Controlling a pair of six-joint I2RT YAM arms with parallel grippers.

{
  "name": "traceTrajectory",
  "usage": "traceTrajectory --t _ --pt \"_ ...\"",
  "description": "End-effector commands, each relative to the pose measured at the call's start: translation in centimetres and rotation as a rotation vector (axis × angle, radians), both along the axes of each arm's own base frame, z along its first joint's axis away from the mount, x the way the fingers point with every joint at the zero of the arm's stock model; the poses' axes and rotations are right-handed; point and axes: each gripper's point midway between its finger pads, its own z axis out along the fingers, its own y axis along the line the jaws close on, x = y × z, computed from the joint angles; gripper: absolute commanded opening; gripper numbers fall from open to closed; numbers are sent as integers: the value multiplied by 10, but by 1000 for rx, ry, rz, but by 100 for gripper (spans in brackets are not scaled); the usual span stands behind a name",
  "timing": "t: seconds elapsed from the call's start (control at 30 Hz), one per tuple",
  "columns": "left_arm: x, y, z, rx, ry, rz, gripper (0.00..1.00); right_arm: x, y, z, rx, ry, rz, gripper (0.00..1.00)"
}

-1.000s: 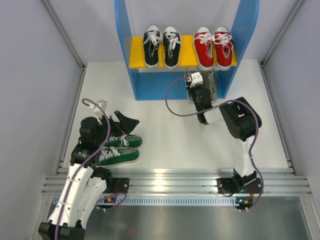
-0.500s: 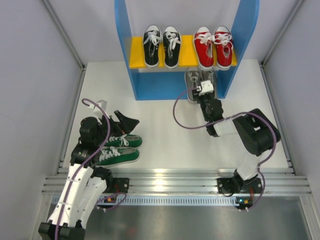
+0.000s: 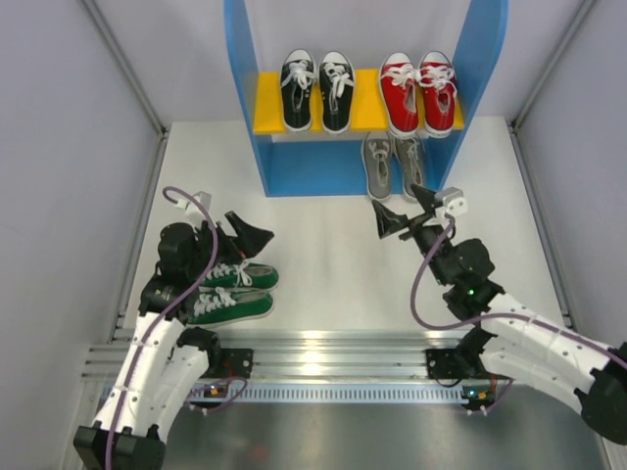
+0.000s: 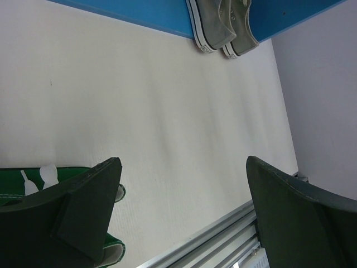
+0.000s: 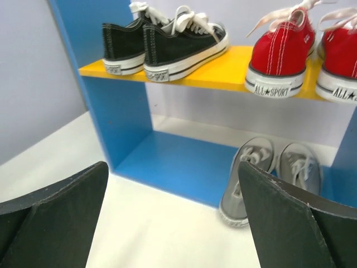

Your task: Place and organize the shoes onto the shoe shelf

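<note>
The shoe shelf (image 3: 247, 117) stands at the back with blue sides and a yellow board (image 5: 223, 70). A black pair (image 3: 316, 90) and a red pair (image 3: 419, 90) sit on the board. The grey pair (image 3: 393, 164) lies on the right of the blue base (image 5: 178, 162), heels toward me. The green pair (image 3: 233, 292) lies on the table at the left, under my left gripper (image 3: 233, 240). That gripper is open, its left finger over the green shoes (image 4: 33, 181). My right gripper (image 3: 407, 211) is open just in front of the grey pair (image 5: 273, 173), holding nothing.
An aluminium rail (image 3: 323, 352) runs along the near edge of the table. Grey walls (image 3: 69, 196) close in both sides. Purple cables (image 3: 421, 284) loop off both arms. The right blue side panel (image 3: 470, 88) stands close beside the grey shoes.
My right gripper has opened, let go of the grey shoe at the shelf base, and drawn back toward the near side. The left arm has barely moved.
</note>
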Motion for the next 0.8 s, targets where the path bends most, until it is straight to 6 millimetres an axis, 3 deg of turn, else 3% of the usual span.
traceTrajectory --t 0.0,0.07,0.13,0.17,0.23,0.33,0.37,0.4,0.5,0.77 --pt "9 -5 34 -40 -96 -13 99 -29 14 -51 -42 243 128 99" --pt "10 -7 35 -48 -93 -17 99 -45 12 -43 -20 226 169 99" --pt "12 -7 35 -55 -88 -15 99 -57 13 -51 -23 261 204 99" --pt "12 -7 37 -56 -88 -16 99 -64 9 -39 27 251 214 99" --pt "13 -8 40 -61 -90 -15 99 -70 0 -33 71 274 201 99" --pt "14 -8 42 -68 -94 -14 99 -71 -11 -13 126 307 165 99" --pt "15 -9 42 -70 -96 -15 99 -70 -15 -21 99 352 133 100" --pt "16 -10 45 -79 -99 -20 99 -70 -19 -7 111 349 121 100" --pt "17 -13 54 -94 -105 -35 99 -67 -30 -2 97 366 58 100" --pt "15 -13 69 -92 -155 -42 99 -72 -57 38 196 290 -8 100"
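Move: The right hand, empty, has the two grey shoes ahead and some 20 cm below: the left one about 22 cm out and 1 cm left, the right one equally far out and 8 cm right. The upper green shoe, still to be shelved, lies roughly 40 cm left of the right hand and 12 cm back. From the left hand the upper green shoe is about 7 cm back, 8 cm left and 15 cm down, the lower green shoe 16 cm back and 11 cm left. Touching nothing, the right hand keeps backing off from the shelf and the grey shoes, about 6.5 cm back with a 3 cm dip, then goes some 4 cm right while rising again; its wrist tips down about 20 degrees, fingers staying wide open. The open left hand lifts about 3 cm, easing slightly forward, away from the green shoes. ##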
